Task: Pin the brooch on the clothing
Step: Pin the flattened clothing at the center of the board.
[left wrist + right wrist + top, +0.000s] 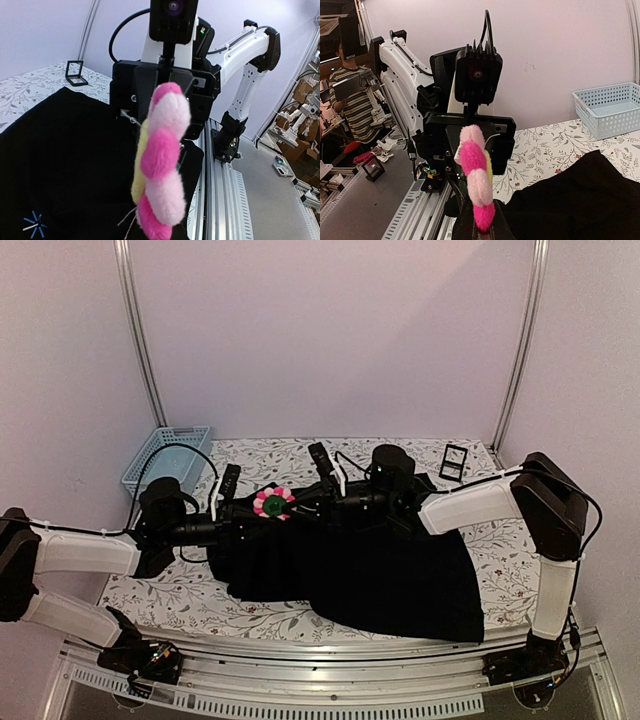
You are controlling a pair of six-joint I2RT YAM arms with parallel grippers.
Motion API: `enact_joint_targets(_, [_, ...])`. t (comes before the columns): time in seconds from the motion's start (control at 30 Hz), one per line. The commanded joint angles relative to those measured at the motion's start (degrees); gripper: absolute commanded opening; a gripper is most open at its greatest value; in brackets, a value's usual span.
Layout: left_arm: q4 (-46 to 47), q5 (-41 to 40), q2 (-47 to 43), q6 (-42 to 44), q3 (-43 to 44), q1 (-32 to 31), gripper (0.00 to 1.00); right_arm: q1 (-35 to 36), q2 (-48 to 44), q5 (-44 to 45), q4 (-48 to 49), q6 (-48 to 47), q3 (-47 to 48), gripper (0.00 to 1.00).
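Observation:
The brooch (272, 503), a fluffy flower with pink petals and a green centre, hangs edge-on between my two grippers above the clothing (380, 580), a black shirt spread on the table. My left gripper (252, 508) is shut at the brooch's left side; in its own view the brooch (162, 165) fills the middle and hides the fingers. My right gripper (485, 232) is shut on the lowest petal of the brooch (476, 175). The shirt (60, 160) lies below, its blue star emblem (34, 226) at the lower left.
A light-blue basket (165, 458) stands at the back left of the floral tablecloth. A small black stand (453, 461) sits at the back right. A metal rail (330, 660) runs along the near edge. A person (350, 100) sits beyond the table.

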Motion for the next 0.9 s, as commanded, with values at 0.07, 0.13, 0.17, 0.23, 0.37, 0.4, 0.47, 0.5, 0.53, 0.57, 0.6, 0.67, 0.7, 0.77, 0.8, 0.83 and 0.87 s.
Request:
enact_joint_targets(0.07, [-0.2,0.6,-0.5,1.1,1.3,-0.7,0.0,-0.2,0.2,-1.8,-0.3,0.0,0.9,0.0])
enact_joint_targets(0.13, [-0.3,0.7,-0.5,1.0,1.3,-0.7,0.0,-0.2,0.2,-1.9,-0.3,0.0,0.8,0.0])
enact_joint_targets(0.17, [-0.3,0.6,-0.5,1.1,1.3,-0.8,0.0,-0.2,0.2,-2.0,-0.1,0.0,0.5,0.0])
enact_joint_targets(0.23, [-0.3,0.7,-0.5,1.3,1.3,-0.7,0.0,-0.4,-0.1,-1.8,1.1,-0.1,-0.5,0.0])
enact_joint_targets(0.37, [-0.3,0.7,-0.6,1.5,1.2,-0.8,0.0,-0.5,0.1,-0.9,1.5,0.4,-1.2,0.1])
enact_joint_targets(0.4, [-0.3,0.7,-0.5,1.5,1.2,-0.7,0.0,-0.5,0.1,-1.0,1.8,0.5,-1.2,0.13])
enact_joint_targets(0.47, [-0.2,0.7,-0.6,1.4,1.2,-0.8,0.0,-0.5,0.2,-1.0,2.7,0.7,-1.5,0.2])
enact_joint_targets(0.5, [-0.1,0.7,-0.6,1.3,1.2,-0.8,0.0,-0.4,0.2,-0.9,3.0,0.6,-1.5,0.24])
enact_joint_targets(0.53, [0.2,0.7,-0.6,1.3,1.1,-0.8,0.0,-0.4,0.1,-0.8,3.1,0.3,-1.5,0.28])
enact_joint_targets(0.57, [0.3,0.8,-0.5,1.2,1.1,-0.8,0.0,-0.2,0.3,-0.8,3.4,0.1,-1.2,0.32])
enact_joint_targets(0.6, [0.5,0.8,-0.5,1.2,1.1,-0.8,0.0,0.0,0.7,-0.9,4.0,0.0,-0.9,0.34])
enact_joint_targets(0.67, [0.9,1.0,-0.3,0.9,1.1,-0.9,0.0,0.4,1.5,-1.8,4.4,0.0,0.3,0.38])
enact_joint_targets(0.7, [1.1,1.0,-0.3,0.9,1.1,-0.9,0.0,0.6,2.2,-2.3,4.4,0.0,0.9,0.42])
enact_joint_targets(0.77, [1.3,1.0,-0.3,0.6,1.2,-1.0,0.0,1.0,3.3,-2.6,4.3,0.1,1.6,0.47])
enact_joint_targets(0.8, [1.3,1.0,-0.3,0.5,1.2,-1.0,0.0,1.1,3.6,-2.5,4.5,0.2,1.6,0.48])
enact_joint_targets(0.83, [1.3,1.0,-0.4,0.4,1.2,-1.0,0.0,1.1,3.8,-2.3,4.7,0.2,1.6,0.5])
enact_joint_targets(0.87, [1.3,1.0,-0.4,0.5,1.2,-1.0,0.0,1.3,4.0,-2.1,4.9,0.2,1.6,0.5])
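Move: The flower brooch is held by the left hand: its middle lies about 3 cm right of that hand's point and roughly 1 cm ahead and above. From the right hand, facing it, the brooch is some 4 cm to the left, level fore and aft and in height. The black clothing spreads beneath, its middle about 10 cm to the right of the right hand, 2 cm ahead and 20 cm down. Staying nearly in place beside the brooch, the right hand opens its shut fingers to about half, one finger to either side of the brooch's right edge as seen end-on. It eases back not quite 1 cm, with a last slight nudge left. The left hand stays still and keeps its pinch on the brooch. ##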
